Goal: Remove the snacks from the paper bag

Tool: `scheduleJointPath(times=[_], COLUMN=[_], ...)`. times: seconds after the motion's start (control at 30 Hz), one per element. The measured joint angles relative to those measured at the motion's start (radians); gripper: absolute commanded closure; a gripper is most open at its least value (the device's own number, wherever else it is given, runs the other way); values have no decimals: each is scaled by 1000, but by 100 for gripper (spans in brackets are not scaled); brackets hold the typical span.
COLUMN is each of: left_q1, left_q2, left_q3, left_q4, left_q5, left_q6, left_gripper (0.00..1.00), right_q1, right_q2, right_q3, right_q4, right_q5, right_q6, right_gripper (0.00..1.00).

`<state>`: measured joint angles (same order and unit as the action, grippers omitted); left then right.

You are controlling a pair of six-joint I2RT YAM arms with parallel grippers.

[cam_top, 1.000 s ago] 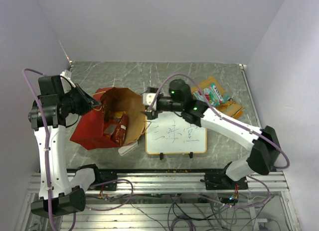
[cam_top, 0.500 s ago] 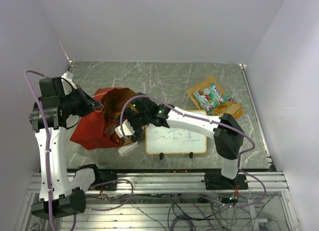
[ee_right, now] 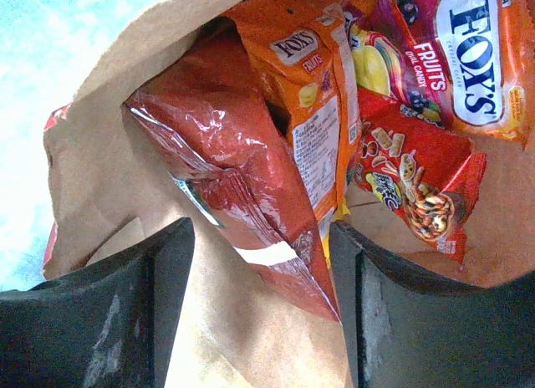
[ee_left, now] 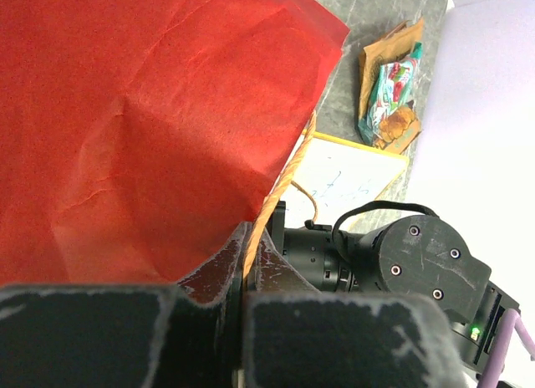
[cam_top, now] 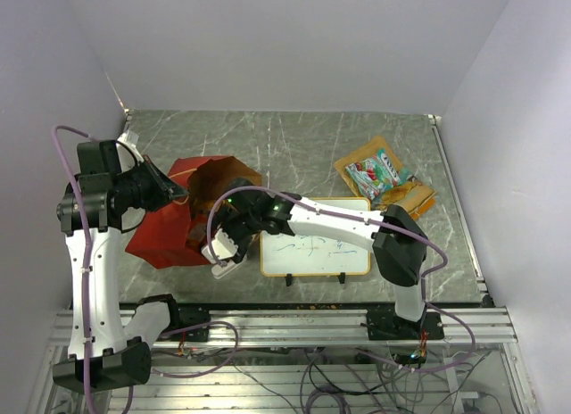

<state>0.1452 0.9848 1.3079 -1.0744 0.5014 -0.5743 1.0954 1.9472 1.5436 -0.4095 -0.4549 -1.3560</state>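
The paper bag (cam_top: 161, 235) lies on its side at the left, red outside, with its brown mouth (cam_top: 219, 178) facing right. My left gripper (cam_top: 169, 193) is shut on the bag's thin orange handle (ee_left: 284, 175), which is pinched between the fingers (ee_left: 209, 279). My right gripper (cam_top: 220, 244) reaches into the mouth. In the right wrist view it (ee_right: 263, 296) stands open, and a corner of a red foil snack packet (ee_right: 234, 171) lies between its fingers without being squeezed. Deeper inside are an orange packet (ee_right: 322, 95), a Fox's fruits packet (ee_right: 456, 45) and a small red packet (ee_right: 418, 183).
A framed whiteboard (cam_top: 317, 251) with writing lies right of the bag, under the right forearm. Two snack packets (cam_top: 379, 171) (cam_top: 412, 197) lie on the table at the far right. A small white block (cam_top: 229, 269) sits at the bag's near edge.
The right arm has swung left from over the whiteboard and pushed its gripper into the bag's mouth. The left gripper has kept hold of the handle and shifted slightly.
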Motion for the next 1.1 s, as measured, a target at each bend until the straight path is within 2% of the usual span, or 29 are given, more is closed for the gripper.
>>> scheduleJointPath(times=[0.17,0.23,0.33,0.43,0.57,0.83,1.0,1.1], left_q1=[-6,-6,-8,-10,-10,-10,-10,-10], left_q2=[7,10,10,10,10,-5,-6,-6], left_q3=[4,8,8,8,8,7,8,10], left_q4=[0,0,-1,-1,-2,-2,-10,-16], left_q5=[0,-2,-3,-3,-3,-5,-13,-19], left_q6=[3,3,6,6,6,6,6,6], left_gripper=[93,93,93,93,93,93,93,93], right_q1=[10,13,18,19,19,19,20,22], right_q2=[0,0,0,0,7,27,31,31], right_q3=[0,0,-3,-9,-9,-14,-14,-14], right_q4=[1,2,9,11,16,22,37,50], right_q5=[27,43,61,64,64,63,68,79], right_q6=[-11,-13,-14,-14,-17,-14,-9,-8], right_gripper=[56,59,59,52,50,52,67,82])
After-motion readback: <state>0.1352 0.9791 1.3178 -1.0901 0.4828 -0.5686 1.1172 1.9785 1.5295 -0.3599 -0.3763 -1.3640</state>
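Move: The dark red packet slants just past the right hand's open fingertips inside the paper bag: its middle lies about 3 cm to the left, 1 cm back and 3 cm below. The orange Fox's bag lies beside it, roughly 2 cm ahead and 6 cm left, and the red snack bag 6 cm ahead and 6 cm left, both some 4 cm lower than the hand. From the left hand, the dark red packet is about 4 cm back, 4 cm right and 18 cm below. Downward, by about 2 cm, the right hand eases into the bag over the dark red packet, its fingers already half closed and opening a touch again on the way. They then close further around the crease above the packet's white strip as the hand creeps slightly forward, left and up. The shut left fingers keep holding the bag's handle still. ##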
